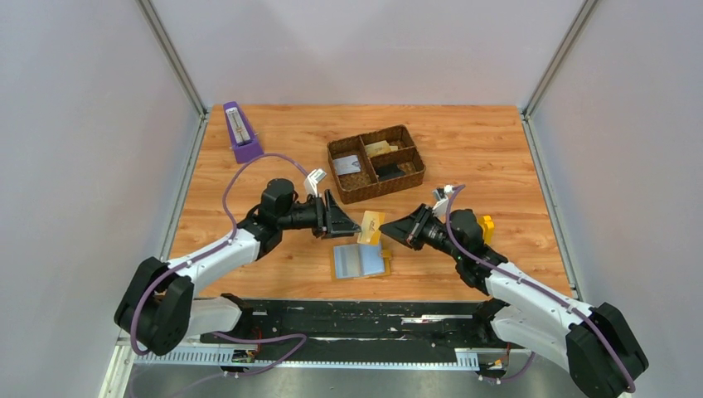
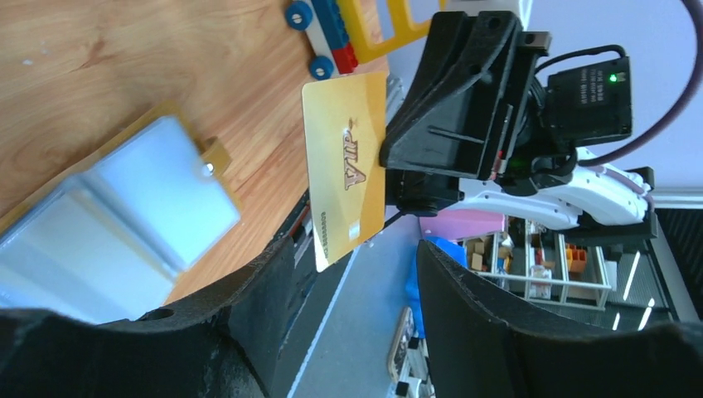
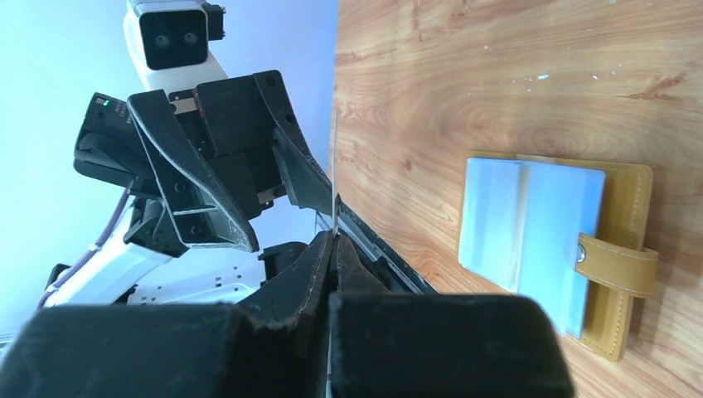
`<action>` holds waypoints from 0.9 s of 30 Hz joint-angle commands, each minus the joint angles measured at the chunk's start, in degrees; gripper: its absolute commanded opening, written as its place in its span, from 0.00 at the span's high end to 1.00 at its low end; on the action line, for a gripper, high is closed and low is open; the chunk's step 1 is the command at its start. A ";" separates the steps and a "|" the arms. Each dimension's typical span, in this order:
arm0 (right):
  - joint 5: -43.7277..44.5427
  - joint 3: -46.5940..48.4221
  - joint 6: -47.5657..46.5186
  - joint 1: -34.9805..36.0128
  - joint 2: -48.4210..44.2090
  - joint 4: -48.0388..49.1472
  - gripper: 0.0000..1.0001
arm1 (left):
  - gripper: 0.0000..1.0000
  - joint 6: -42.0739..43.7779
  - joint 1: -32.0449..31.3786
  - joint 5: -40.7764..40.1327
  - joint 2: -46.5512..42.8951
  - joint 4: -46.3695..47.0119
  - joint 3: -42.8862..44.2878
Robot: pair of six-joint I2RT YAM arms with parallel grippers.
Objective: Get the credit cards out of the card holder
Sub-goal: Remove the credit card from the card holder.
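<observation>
The card holder (image 1: 359, 261) lies open on the table, its light blue pockets (image 2: 124, 207) up and its mustard tab (image 3: 618, 264) at one side. Above it a gold credit card (image 1: 372, 227) marked VIP (image 2: 344, 166) hangs in the air, with my right gripper (image 1: 391, 230) shut on its right end. In the right wrist view the card is only a thin edge (image 3: 334, 166) rising from the closed right gripper (image 3: 334, 240). My left gripper (image 1: 341, 222) faces it from the left, open (image 2: 356, 274). The card's near end sits just ahead of the left fingers, not pinched.
A brown woven tray (image 1: 375, 163) with compartments holding cards stands behind the grippers. A purple metronome (image 1: 240, 133) is at the back left. A yellow toy (image 1: 487, 225) lies beside the right arm. The black strip of the table's near edge (image 1: 356, 315) runs below the card holder.
</observation>
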 commanded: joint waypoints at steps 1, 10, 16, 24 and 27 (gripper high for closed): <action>0.58 -1.37 2.45 0.37 -1.44 6.86 1.00 | 0.36 -3.81 -1.01 1.65 1.81 9.95 -0.82; -0.40 -2.41 2.94 0.37 -1.67 8.58 1.00 | 0.50 -7.22 -1.96 3.09 6.62 16.92 -1.84; -1.94 -2.47 2.35 0.37 -0.86 9.42 1.00 | 0.79 -11.09 -1.97 4.52 8.09 22.62 -2.74; -6.15 3.96 -13.29 -1.26 -2.51 -4.06 0.76 | 1.00 -15.60 -1.89 8.43 10.88 31.88 -3.91; -11.08 7.53 -20.01 -5.16 -2.84 -10.02 0.66 | 1.00 -11.09 -1.89 9.99 9.80 27.35 -3.33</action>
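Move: The credit card stands in the air between the hands, held by its right edge in the shut right fingers; its middle is about 4 cm right of the open left hand, level with it, and about 3 cm left of the right hand. The card holder lies some 17 cm below the left hand, 2 cm right and 1 cm back. The basket is about 28 cm ahead of the left hand, 6 cm right and 14 cm lower. The card is taken over at its free left edge: the left hand eases about 2 cm right towards it, rolling some 10 degrees, and its wide-open fingers shut and pinch it. The right hand keeps its grip, nearly still, until the left has closed, then parts its fingers about a third open, draws back 1 cm and swings slightly counter-clockwise. ##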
